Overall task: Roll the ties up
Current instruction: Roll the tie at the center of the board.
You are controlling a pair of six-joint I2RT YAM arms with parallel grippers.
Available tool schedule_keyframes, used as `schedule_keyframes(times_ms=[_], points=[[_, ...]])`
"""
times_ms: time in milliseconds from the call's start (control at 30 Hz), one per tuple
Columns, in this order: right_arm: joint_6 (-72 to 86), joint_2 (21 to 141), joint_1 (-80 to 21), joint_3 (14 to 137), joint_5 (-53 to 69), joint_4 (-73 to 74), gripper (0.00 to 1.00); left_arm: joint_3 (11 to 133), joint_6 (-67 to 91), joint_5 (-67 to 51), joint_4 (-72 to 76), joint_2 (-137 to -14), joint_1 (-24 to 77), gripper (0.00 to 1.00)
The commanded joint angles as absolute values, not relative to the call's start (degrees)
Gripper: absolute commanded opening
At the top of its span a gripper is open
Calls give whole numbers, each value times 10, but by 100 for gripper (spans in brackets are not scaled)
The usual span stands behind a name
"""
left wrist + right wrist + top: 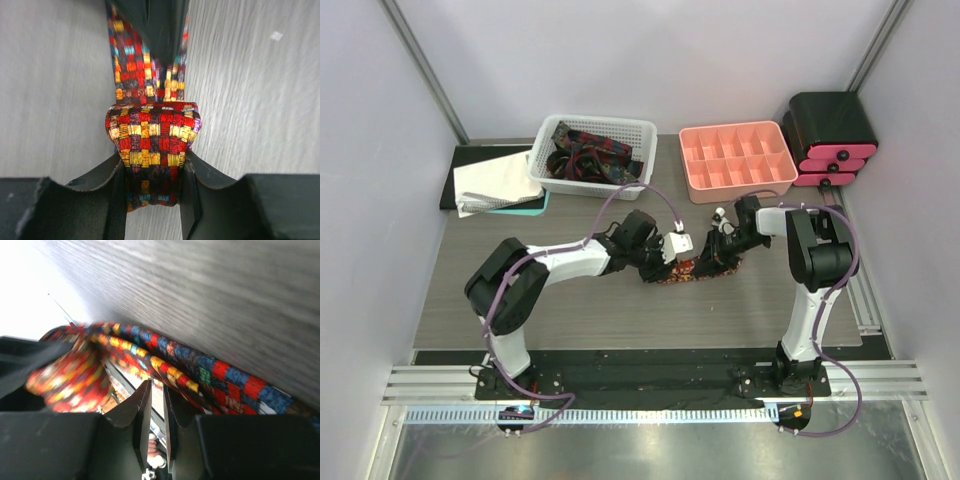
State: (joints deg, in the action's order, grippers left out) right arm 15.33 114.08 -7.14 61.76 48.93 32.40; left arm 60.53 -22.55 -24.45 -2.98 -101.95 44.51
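Note:
One of the ties (682,270), woven in red, yellow and orange squares, lies on the table between the two arms. In the left wrist view its rolled end (150,130) sits between my left gripper's fingers, and the flat tail runs away from it along the table. My left gripper (152,165) (658,260) is shut on that roll. My right gripper (156,385) (716,255) hovers at the tie's strip (220,375), which crosses just past its fingertips. Its jaws stand a narrow gap apart with nothing between them. More ties (585,155) lie tangled in the white basket.
The white basket (545,165) stands at the back left, with a white cloth (495,185) on a dark mat beside it. A pink compartment tray (735,160) is at the back centre. A black unit with pink drawers (830,140) fills the back right corner.

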Motion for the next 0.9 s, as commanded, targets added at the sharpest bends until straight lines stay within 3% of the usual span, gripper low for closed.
schedule_keyframes(times_ms=[0,233,600,867], points=[[110,1136,-68,584,356,347,22,616,-256,-182,-113,-1063,434,3],[129,1066,-69,557,471,314,25,655,-269,-188,-173,-1099,439,9],[235,1032,-111,573,528,191,50,657,-277,-193,-178,-1110,441,16],[290,1054,-145,568,531,105,52,655,-283,-199,-178,-1110,441,19]])
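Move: The roll of tie sits in the left fingers, held a little off the board; from the right hand it is about 9 cm to the left, 1 cm back and 3 cm higher. The loose tail lies under the right fingertips, its middle some 9 cm right of the left hand and 4 cm below. From the right hand, the pink tray is about 25 cm ahead and 6 cm to the right. Down about 3 cm goes the left hand at once, taking the pinched roll to the board and then holding it there, tipping slightly steeper. Back roughly 2 cm goes the right hand, low at the tail with fingers nearly shut; then it rises and opens, swinging forward again and left about 5 cm until its fingers come close to the roll. ##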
